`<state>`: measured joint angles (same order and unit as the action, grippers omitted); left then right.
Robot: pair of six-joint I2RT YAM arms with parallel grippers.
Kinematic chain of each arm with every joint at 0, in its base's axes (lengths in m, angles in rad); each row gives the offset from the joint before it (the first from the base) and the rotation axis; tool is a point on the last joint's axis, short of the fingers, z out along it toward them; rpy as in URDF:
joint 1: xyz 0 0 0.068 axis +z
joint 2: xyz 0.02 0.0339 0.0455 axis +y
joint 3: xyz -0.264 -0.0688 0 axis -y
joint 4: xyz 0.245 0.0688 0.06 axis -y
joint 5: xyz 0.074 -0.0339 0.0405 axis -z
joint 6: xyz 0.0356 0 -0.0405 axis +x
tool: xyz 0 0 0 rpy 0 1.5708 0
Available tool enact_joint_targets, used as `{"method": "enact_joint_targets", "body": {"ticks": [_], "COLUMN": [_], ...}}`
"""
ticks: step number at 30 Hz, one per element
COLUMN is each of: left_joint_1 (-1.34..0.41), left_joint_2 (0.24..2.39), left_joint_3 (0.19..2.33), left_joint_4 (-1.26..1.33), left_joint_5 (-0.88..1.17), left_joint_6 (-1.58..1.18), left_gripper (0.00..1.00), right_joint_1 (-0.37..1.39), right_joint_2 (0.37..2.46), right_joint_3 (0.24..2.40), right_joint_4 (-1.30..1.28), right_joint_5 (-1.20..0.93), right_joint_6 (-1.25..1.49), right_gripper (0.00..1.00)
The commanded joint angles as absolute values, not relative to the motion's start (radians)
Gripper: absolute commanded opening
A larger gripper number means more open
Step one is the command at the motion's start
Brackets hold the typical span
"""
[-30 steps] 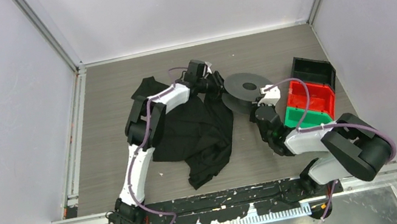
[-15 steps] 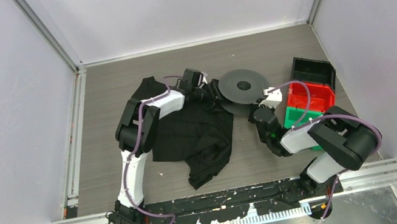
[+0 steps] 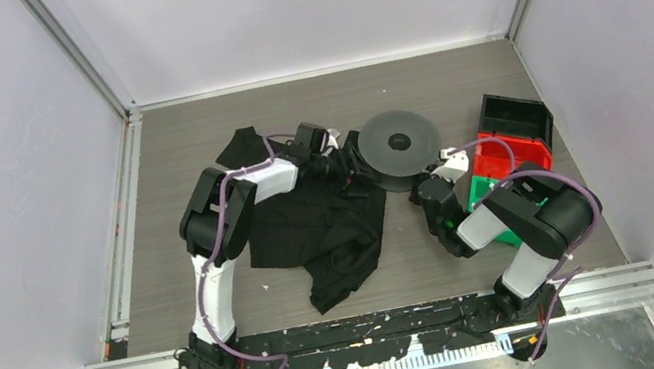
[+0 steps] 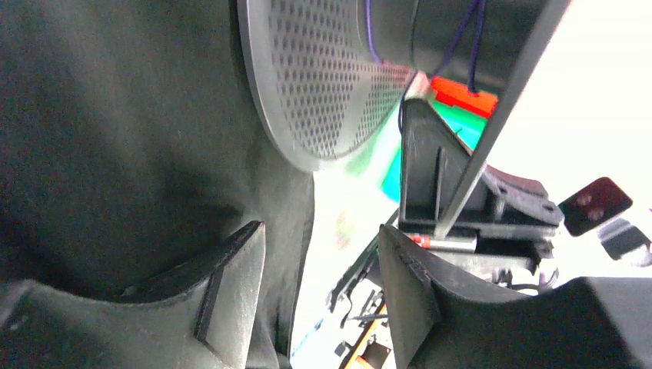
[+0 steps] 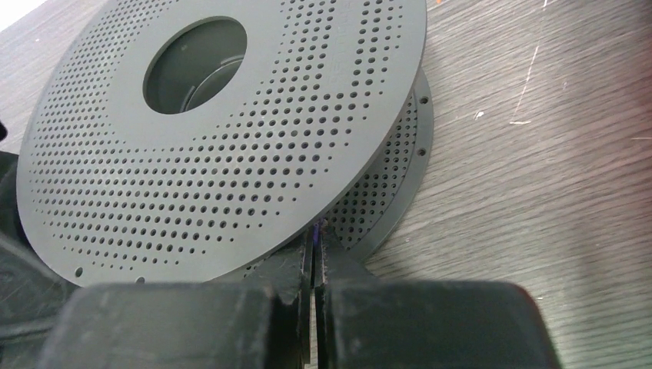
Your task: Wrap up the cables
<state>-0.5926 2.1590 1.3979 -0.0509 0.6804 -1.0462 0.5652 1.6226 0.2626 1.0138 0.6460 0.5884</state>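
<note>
The grey perforated spool (image 3: 400,144) lies on the table; its top flange fills the right wrist view (image 5: 223,131). My right gripper (image 3: 426,189) sits at the spool's near edge with its jaws (image 5: 317,234) shut on a thin purple-dark cable (image 5: 317,228), which shows only as a sliver at the tips. In the left wrist view the cable (image 4: 470,38) runs from the spool's core (image 4: 388,31) down toward the right gripper. My left gripper (image 3: 347,163) is open and empty (image 4: 319,292) beside the spool's left edge, over the black cloth.
A black cloth garment (image 3: 319,221) lies spread left of the spool, under my left arm. Black (image 3: 516,116), red (image 3: 511,157) and green (image 3: 487,192) bins stand in a row at the right, close to my right arm. Walls enclose the table.
The left gripper has drawn back down and to the left, off the spool. The spool has shifted slightly left and lies flatter. The right gripper stays at its near edge.
</note>
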Motion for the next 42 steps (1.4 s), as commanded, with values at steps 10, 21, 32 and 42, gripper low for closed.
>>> {"method": "enact_joint_targets", "body": {"ticks": [10, 21, 32, 42], "left_joint_1": [-0.594, -0.595, -0.594, -0.591], "left_joint_2": [1.874, 1.789, 1.792, 1.752], "left_joint_3": [1.241, 1.304, 1.351, 1.383], "left_joint_4": [-0.187, -0.238, -0.19, -0.198], "left_joint_5": [0.808, 0.853, 0.852, 0.844], "left_joint_6": [-0.885, -0.838, -0.873, -0.874], "left_gripper": [0.57, 0.57, 0.57, 0.57], "right_joint_1": [0.558, 0.56, 0.56, 0.559], "right_joint_2": [1.66, 1.579, 1.116, 0.779], "right_joint_3": [0.267, 0.236, 0.215, 0.253], "right_joint_4": [1.162, 1.148, 0.689, 0.339], "right_joint_5": [0.613, 0.566, 0.564, 0.604], "right_joint_6": [0.635, 0.616, 0.562, 0.512], "right_gripper": [0.13, 0.42, 0.65, 0.81]}}
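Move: The spool lies flat with its middle about 6 cm ahead and 6 cm left of the right fingertips, at about their height; those fingers are shut on a bit of purple cable just under the upper flange's near right rim. From the right hand, the red box stands roughly 19 cm right and 1 cm back, the green box 16 cm right and 11 cm back. From the left hand, the spool's middle is about 6 cm ahead and 9 cm right. Hold the right hand low at the spool's rim, easing barely 1.5 cm left as you open its fingers from shut to wide to let go of the cable, then lift it about 9 cm and draw it back a few centimetres, clear of the flanges. Meanwhile take the left gripper, fingers still half open, up some 11 cm and back off the spool, its wrist turning slightly clockwise. ##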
